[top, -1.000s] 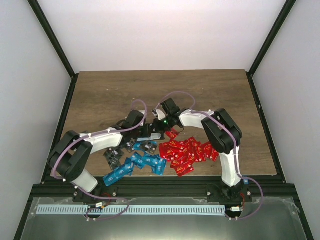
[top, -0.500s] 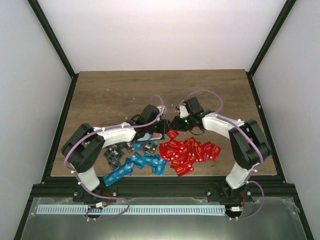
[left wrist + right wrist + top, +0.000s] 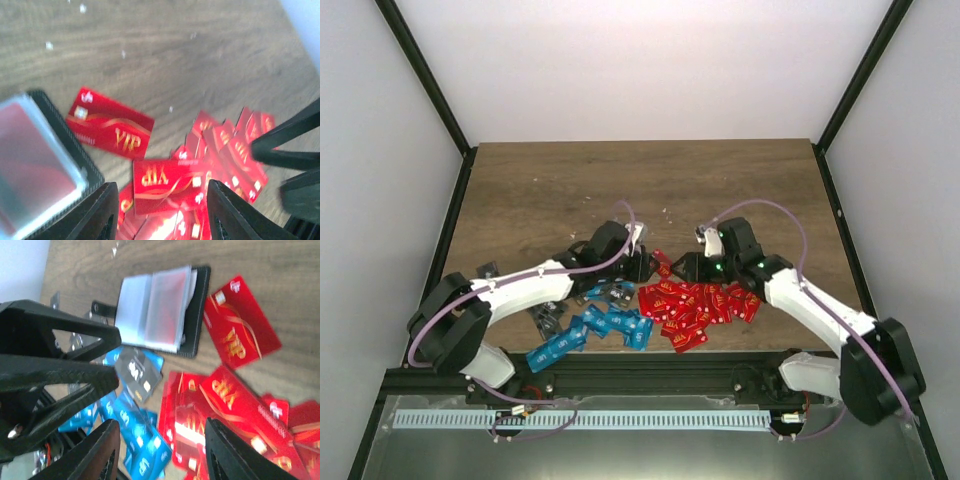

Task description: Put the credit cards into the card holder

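The card holder [image 3: 160,310] lies open on the wood, black with clear pale sleeves, and shows at the left edge of the left wrist view [image 3: 35,165]. Red credit cards [image 3: 698,303] form a pile at the front right, blue ones [image 3: 590,330] at the front left, and a dark grey one [image 3: 137,372] lies between them. One red card [image 3: 110,127] lies apart beside the holder. My left gripper [image 3: 165,215] hangs open over red cards, holding nothing. My right gripper [image 3: 162,450] is open and empty above the edge of the red pile. In the top view both grippers [image 3: 642,265] [image 3: 682,268] face each other.
Dark grey cards [image 3: 545,315] lie scattered left of the blue ones. The table's front edge [image 3: 650,352] runs just in front of the piles. Bare wood [image 3: 640,180] stretches across the far half. The left arm's black fingers [image 3: 55,355] fill the left of the right wrist view.
My right gripper has opened and swung right, away from the holder, to the red pile's edge. My left gripper has opened a little wider and stays by the holder.
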{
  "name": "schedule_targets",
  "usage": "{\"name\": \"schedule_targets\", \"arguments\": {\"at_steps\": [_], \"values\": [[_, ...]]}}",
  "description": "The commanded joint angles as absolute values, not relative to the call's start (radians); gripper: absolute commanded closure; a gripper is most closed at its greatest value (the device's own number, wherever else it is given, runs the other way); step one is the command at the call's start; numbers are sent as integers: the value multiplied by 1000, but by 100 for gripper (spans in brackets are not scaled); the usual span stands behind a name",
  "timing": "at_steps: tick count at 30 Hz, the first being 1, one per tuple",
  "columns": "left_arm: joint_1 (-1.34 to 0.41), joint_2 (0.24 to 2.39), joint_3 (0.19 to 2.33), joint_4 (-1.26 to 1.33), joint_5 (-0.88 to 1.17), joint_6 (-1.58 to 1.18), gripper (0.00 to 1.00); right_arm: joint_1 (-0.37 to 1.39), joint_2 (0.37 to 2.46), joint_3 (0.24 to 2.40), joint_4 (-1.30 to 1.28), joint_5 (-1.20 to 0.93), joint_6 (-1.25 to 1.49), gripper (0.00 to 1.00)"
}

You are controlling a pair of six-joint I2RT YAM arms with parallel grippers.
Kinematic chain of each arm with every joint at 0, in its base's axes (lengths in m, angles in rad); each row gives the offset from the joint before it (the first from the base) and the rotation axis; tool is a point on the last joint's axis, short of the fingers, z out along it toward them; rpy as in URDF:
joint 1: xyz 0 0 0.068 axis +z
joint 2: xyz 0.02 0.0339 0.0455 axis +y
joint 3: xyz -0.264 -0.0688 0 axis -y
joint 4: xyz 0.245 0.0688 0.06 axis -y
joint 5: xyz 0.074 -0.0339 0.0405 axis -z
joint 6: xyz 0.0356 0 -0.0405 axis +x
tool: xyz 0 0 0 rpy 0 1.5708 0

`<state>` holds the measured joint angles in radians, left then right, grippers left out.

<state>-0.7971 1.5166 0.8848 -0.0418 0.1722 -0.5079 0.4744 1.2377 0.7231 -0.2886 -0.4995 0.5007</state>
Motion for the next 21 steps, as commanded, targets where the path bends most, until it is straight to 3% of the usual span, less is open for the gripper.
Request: {"name": "schedule_targets", "arguments": {"at_steps": [1,12,21], "values": [[-850,1483,819,-97,150,-483,49,475,1117,639,-361,-519,595,49],[-1070,1502,784,-35,203,-498,52,486,855,466,-490,-530,805,38],[-1157,1606,806,-38,213,-486,52,603,669,336,-505,-477,1024,30]]}}
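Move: Nearest the table's front edge lies the lowest red card, about 14 cm back, 8 cm right and 11 cm below the left hand; from the right hand it is some 12 cm back, 2 cm right and 12 cm below. Seen from the left hand, at the same depth, the red pile's middle is about 6 cm back and 9 cm right, the blue cards 10 cm back and 6 cm left, and the open card holder 3 cm ahead and 7 cm left. Leaving the card holder behind, both empty hands draw back over the table towards the lowest red card. The left travels about 15 cm back, also down and somewhat right, turning some 20 degrees clockwise with its fingers kept half open; the right goes back about 11 cm, drifting right and sinking a little, while it rolls and opens its fingers wider. Neither is seen touching a card. ##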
